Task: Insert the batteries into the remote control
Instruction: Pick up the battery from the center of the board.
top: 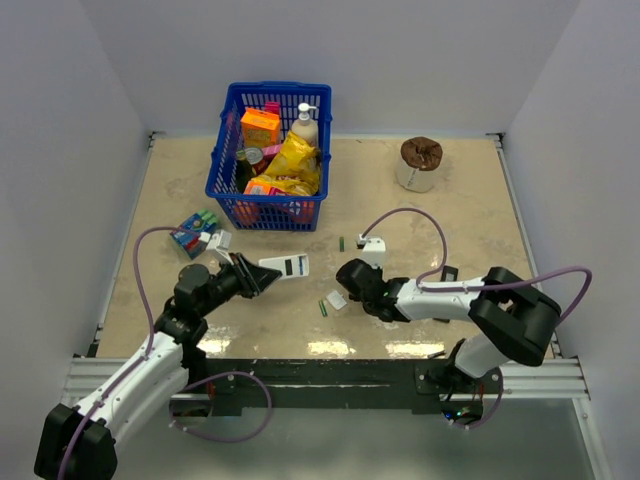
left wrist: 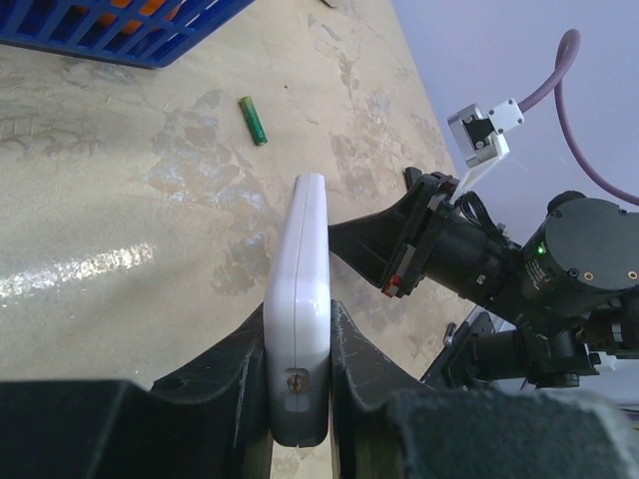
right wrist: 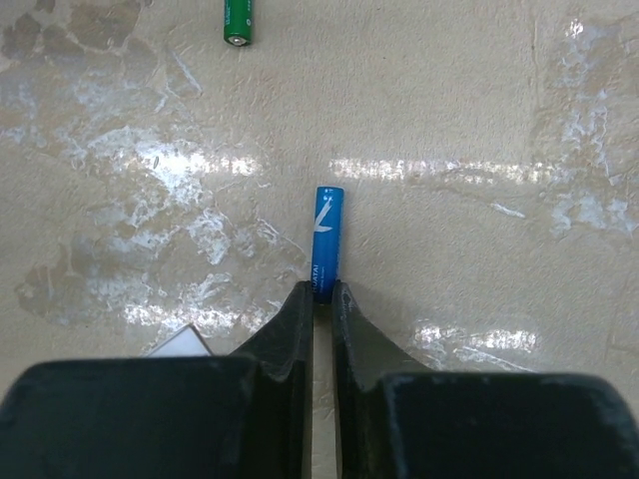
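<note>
My left gripper (top: 252, 277) is shut on the white remote control (top: 286, 266), whose dark patch faces up. In the left wrist view the remote (left wrist: 300, 269) stands edge-on between the fingers of that gripper (left wrist: 300, 324). My right gripper (top: 349, 274) sits just right of the remote. It is shut on the end of a blue battery (right wrist: 326, 239), which sticks out ahead of the gripper (right wrist: 321, 292). One green battery (top: 341, 243) lies beyond the right gripper and shows in the left wrist view (left wrist: 253, 120). Another green battery (top: 323, 308) lies near the front and shows in the top external view.
A tiny white cover piece (top: 337, 299) lies beside the near green battery. A battery pack (top: 195, 232) sits at the left. A blue basket (top: 222, 150) full of goods stands at the back. A brown-topped white roll (top: 421, 164) stands at the back right.
</note>
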`<state>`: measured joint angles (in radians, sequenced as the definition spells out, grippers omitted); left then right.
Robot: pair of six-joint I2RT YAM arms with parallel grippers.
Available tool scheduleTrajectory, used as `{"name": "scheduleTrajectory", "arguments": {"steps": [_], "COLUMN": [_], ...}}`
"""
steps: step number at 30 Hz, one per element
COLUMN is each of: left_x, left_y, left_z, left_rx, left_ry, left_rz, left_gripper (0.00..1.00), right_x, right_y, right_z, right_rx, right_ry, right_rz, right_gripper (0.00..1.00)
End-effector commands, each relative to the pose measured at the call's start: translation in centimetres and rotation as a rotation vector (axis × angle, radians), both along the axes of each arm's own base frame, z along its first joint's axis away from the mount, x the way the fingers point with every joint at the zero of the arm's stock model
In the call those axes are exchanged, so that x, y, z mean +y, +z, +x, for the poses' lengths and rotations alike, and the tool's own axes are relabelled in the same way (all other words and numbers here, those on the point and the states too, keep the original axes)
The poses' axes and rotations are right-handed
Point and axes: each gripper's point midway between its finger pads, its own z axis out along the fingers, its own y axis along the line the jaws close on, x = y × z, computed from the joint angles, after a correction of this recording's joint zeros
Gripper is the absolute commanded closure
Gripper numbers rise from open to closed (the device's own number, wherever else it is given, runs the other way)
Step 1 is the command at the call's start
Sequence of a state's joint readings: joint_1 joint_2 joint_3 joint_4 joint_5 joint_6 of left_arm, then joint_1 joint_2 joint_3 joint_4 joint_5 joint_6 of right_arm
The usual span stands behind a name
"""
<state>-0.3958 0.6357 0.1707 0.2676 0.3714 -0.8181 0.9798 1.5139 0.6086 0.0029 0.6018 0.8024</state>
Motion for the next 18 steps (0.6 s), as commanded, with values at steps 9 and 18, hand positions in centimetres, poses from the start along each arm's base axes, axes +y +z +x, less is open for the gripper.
{"name": "scheduleTrajectory", "arguments": {"steps": [9,18], "left_x": [-0.7,-1.1], "left_y": [2.8,4.0], "left_z": [-0.2,-0.6], "left_rx": [-0.106,-0.139], "left_ry": [-0.033,-0.045], "left_rz": [-0.096,-0.205], "left_gripper": [1.0,1.0], "right_x": [0.1,5.1], "right_y": [6.0,16.6], "right_z": [-3.8,-5.9], "right_rx": [0.123,0.078], "right_ry": [0.215,0.55], "right_rz": [-0.036,0.152], "right_gripper": [1.0,1.0]}}
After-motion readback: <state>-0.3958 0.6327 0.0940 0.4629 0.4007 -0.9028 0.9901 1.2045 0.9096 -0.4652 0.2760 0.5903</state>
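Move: The right hand already pinches the blue battery just above the table. The battery bay of the remote, held by the left hand, is about 14 cm to its left, roughly level fore and aft and some 12 cm higher. The loose cover lies about 6 cm left and 6 cm back, the far green battery 11 cm ahead and 4 cm left. From the left hand, the bay is about 9 cm right and 4 cm ahead. Keeping its pinch, the right hand draws back about 4 cm, then rises 13 cm, swinging left towards the remote. ##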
